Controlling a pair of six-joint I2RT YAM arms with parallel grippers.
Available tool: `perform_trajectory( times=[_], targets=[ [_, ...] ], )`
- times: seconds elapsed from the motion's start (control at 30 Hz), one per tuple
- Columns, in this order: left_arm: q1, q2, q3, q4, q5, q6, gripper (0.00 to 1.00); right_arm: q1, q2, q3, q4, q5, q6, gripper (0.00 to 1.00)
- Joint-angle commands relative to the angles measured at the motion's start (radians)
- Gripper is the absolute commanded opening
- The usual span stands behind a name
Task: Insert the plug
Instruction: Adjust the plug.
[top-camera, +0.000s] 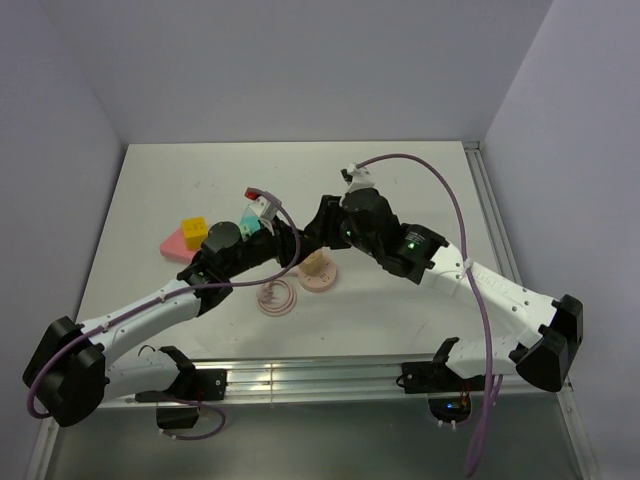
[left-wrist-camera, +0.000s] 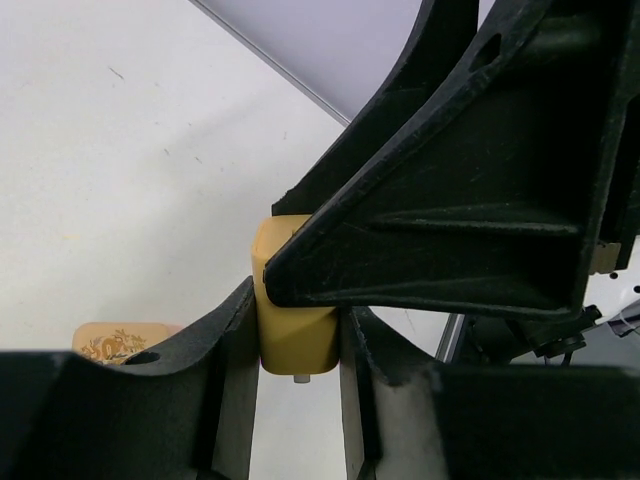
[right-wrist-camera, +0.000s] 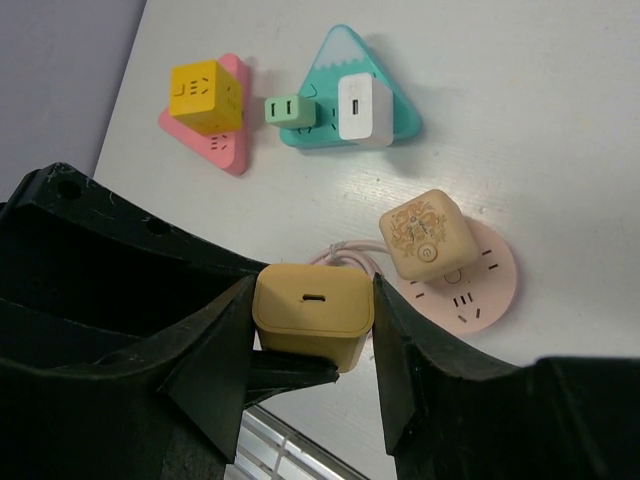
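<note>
A mustard-yellow plug (right-wrist-camera: 313, 308) is held in the air between both grippers. My right gripper (right-wrist-camera: 313, 300) is shut on its sides, the USB-port face toward the camera. My left gripper (left-wrist-camera: 295, 330) is shut on the same plug (left-wrist-camera: 292, 330), whose prong end points down; a right finger (left-wrist-camera: 450, 220) crosses above it. In the top view the grippers meet, left (top-camera: 290, 243) and right (top-camera: 322, 222), and the plug is hidden. Below lies a round pink socket (right-wrist-camera: 480, 290) carrying a beige cube plug (right-wrist-camera: 428, 233).
A teal triangular socket (right-wrist-camera: 345, 60) holds a green plug (right-wrist-camera: 290, 110) and a white plug (right-wrist-camera: 363, 105). A pink triangular socket (right-wrist-camera: 222, 150) holds a yellow cube (right-wrist-camera: 205, 95). A coiled pink cable (top-camera: 277, 297) lies left of the round socket (top-camera: 318, 270).
</note>
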Motion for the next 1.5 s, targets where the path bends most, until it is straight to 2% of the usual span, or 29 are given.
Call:
perform_trajectory(
  times=[0.0, 0.1, 0.23, 0.27, 0.37, 0.47, 0.5, 0.57, 0.67, 0.73, 0.8, 1.23, 1.47],
  targets=[
    [-0.007, -0.029, -0.013, 0.08, -0.006, 0.047, 0.0, -0.001, -0.003, 0.061, -0.025, -0.053, -0.024, 0.0],
    [-0.007, -0.044, -0.039, 0.114, 0.002, 0.057, 0.0, -0.002, -0.006, 0.069, -0.045, -0.088, -0.041, 0.0],
    [-0.007, -0.047, -0.057, 0.132, 0.001, 0.091, 0.0, -0.014, -0.01, 0.081, -0.069, -0.154, -0.074, 0.09],
    [-0.007, -0.047, -0.068, 0.148, -0.006, 0.099, 0.0, -0.017, -0.009, 0.089, -0.083, -0.166, -0.08, 0.15],
    [-0.007, -0.062, -0.097, 0.171, -0.019, 0.133, 0.0, -0.028, -0.009, 0.103, -0.109, -0.195, -0.083, 0.19],
    [-0.007, -0.067, -0.1, 0.169, -0.024, 0.172, 0.0, -0.04, -0.009, 0.121, -0.143, -0.22, -0.084, 0.28],
    [-0.007, -0.067, -0.102, 0.162, -0.03, 0.182, 0.0, -0.043, -0.01, 0.126, -0.149, -0.226, -0.087, 0.37],
    [-0.007, -0.067, -0.111, 0.166, -0.033, 0.206, 0.0, -0.051, -0.01, 0.139, -0.174, -0.235, -0.09, 0.46],
    [-0.007, -0.072, -0.134, 0.192, -0.033, 0.231, 0.0, -0.059, -0.015, 0.152, -0.2, -0.246, -0.09, 0.58],
    [-0.007, -0.072, -0.143, 0.211, -0.026, 0.248, 0.0, -0.063, -0.014, 0.164, -0.217, -0.257, -0.09, 0.62],
    [-0.007, -0.067, -0.146, 0.211, -0.01, 0.271, 0.0, -0.065, -0.001, 0.191, -0.256, -0.269, -0.085, 0.71],
    [-0.009, -0.101, -0.208, 0.26, 0.085, 0.412, 0.0, -0.116, 0.14, 0.394, -0.528, -0.384, -0.116, 0.79],
    [-0.01, -0.119, -0.234, 0.309, 0.14, 0.418, 0.0, -0.139, 0.175, 0.389, -0.527, -0.448, -0.137, 0.82]
  ],
)
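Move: The orange plug is pinched between both my hands' fingertips, right at each hand point. The round pink socket lies about 6 cm ahead of my left hand, 1 cm to its right and 23 cm below. The beige cube stands on the socket, some 5 cm ahead of that hand and straight in line with it, 19 cm down. The coiled pink cord lies 10 cm to its left and 2 cm back, the turquoise socket about 21 cm ahead and 16 cm left, both near table height. I let go of the orange plug with my right hand, opening its fingers wide and drawing back about 3 cm, rising clear and then sinking to the old height while the wrist tips down and turns counter-clockwise. My left hand keeps its pinch, lowers the plug about 3 cm while easing back and left, and rolls some 25 degrees clockwise about its own pointing line. ##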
